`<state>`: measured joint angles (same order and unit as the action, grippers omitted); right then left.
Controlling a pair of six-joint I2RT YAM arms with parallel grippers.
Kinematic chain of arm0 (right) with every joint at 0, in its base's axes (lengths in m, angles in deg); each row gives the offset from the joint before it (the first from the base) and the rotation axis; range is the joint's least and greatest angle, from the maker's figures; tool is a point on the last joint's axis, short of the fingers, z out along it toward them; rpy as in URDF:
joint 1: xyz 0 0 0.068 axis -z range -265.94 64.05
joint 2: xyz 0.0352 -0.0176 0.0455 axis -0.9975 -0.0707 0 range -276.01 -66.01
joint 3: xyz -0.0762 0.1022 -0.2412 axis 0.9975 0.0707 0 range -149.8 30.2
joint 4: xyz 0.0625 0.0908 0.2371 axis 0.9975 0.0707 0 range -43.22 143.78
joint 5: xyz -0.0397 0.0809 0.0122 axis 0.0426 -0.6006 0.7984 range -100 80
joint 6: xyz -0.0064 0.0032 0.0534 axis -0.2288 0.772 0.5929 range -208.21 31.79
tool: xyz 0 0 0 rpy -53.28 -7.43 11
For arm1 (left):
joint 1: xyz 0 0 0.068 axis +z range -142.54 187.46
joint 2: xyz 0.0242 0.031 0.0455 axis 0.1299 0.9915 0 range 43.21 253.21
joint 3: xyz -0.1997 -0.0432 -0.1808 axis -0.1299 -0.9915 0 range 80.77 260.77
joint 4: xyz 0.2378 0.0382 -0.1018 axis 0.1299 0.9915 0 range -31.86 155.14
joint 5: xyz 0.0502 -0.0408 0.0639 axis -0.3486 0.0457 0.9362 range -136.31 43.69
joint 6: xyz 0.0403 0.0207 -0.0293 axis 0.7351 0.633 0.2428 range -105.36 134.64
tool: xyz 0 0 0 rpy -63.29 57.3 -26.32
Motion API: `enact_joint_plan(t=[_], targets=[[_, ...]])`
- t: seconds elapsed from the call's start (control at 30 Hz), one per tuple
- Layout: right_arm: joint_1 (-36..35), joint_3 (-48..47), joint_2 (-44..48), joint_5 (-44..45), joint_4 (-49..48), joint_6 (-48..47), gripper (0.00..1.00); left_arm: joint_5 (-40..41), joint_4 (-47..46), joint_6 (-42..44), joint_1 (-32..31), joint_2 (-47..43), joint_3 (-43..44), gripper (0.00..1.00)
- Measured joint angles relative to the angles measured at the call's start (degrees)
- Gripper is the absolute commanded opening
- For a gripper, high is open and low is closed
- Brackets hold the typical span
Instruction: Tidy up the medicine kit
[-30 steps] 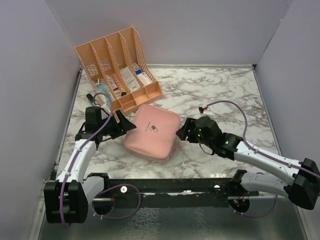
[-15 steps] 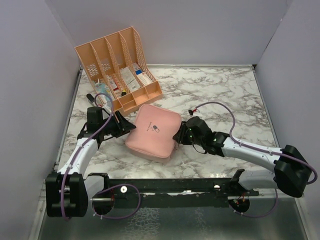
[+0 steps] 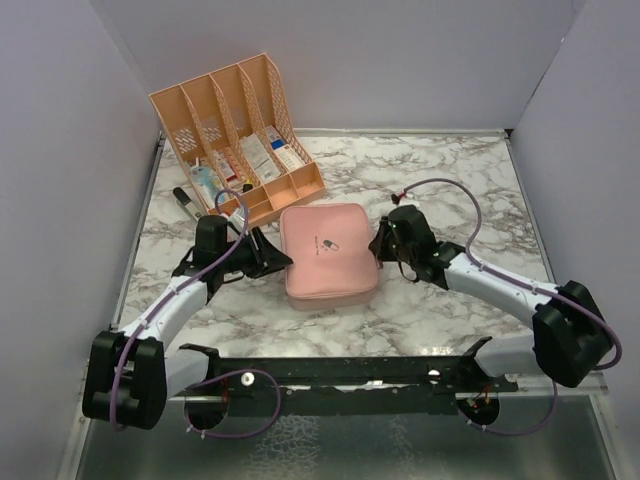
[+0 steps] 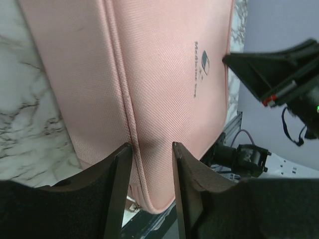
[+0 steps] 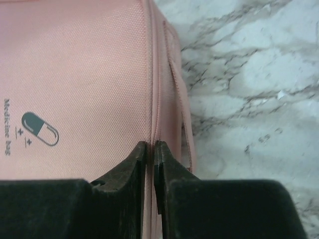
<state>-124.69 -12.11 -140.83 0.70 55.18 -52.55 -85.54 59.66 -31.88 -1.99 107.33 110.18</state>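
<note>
The medicine kit (image 3: 330, 250) is a flat pink zip case that lies zipped up in the middle of the marble table, pill logo up. My left gripper (image 3: 283, 262) is at its left edge. In the left wrist view, the jaws of this gripper (image 4: 149, 145) stand a narrow way apart astride the piped seam of the kit (image 4: 164, 74). My right gripper (image 3: 380, 243) is at the kit's right edge. In the right wrist view, that gripper (image 5: 151, 144) is pinched almost together on the zip seam of the kit (image 5: 84, 74).
A peach slotted desk organizer (image 3: 235, 130) with boxes and tubes stands at the back left, close behind the kit. A dark pen-like item (image 3: 185, 200) lies left of it. Bare marble (image 3: 450, 180) stretches to the back right, with walls on three sides.
Both grippers closed in from either side and narrowed their jaws at the kit's edges. The kit slid right and turned square to the table.
</note>
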Motion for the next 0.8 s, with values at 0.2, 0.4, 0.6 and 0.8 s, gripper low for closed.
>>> enact_joint_plan(t=[0.2, 0.4, 0.6, 0.8], targets=[[4.90, -5.38, -6.23, -2.32, -1.77, -7.17, 0.14, -0.22, -4.76, -3.58, -6.34, 0.96, -0.59, 0.39], [5.31, -7.93, -6.47, -4.13, -0.57, -9.05, 0.45, 1.64, -6.51, -4.04, -7.58, -0.33, -0.61, 0.53], [5.05, -8.33, -0.09, -6.34, 3.32, -10.14, 0.54, 7.56, -0.39, 0.37, -7.67, -3.39, 0.76, 0.70], [5.03, -8.07, 6.99, -9.77, 7.23, -10.64, 0.54, 15.13, 9.22, 5.40, -8.35, -8.28, 1.99, 0.69]])
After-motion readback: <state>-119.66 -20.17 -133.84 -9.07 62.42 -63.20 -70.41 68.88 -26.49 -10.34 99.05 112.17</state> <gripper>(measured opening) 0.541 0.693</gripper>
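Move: Both hands are already at the closed medicine bag: the left has the near part of its left rim between half-open fingers, the right has its right rim seam pinched. From the left hand the bag's middle lies about 9 cm right, 2 cm ahead, 4 cm below; the orange organizer stands about 22 cm ahead and 11 cm left, the dark pen 14 cm ahead and 22 cm left. From the right hand the bag's middle is some 10 cm left, 2 cm ahead. Forward along the bag's right side goes the right hand, about 4.5 cm with the rim seam pinched, then its fingers open, let go, and it lifts roughly 7.5 cm while easing back. Meanwhile the left hand bears about 3.5 cm to the right and slightly back against the left rim, then opens wider and returns left about as far, rolling around 10 degrees. ##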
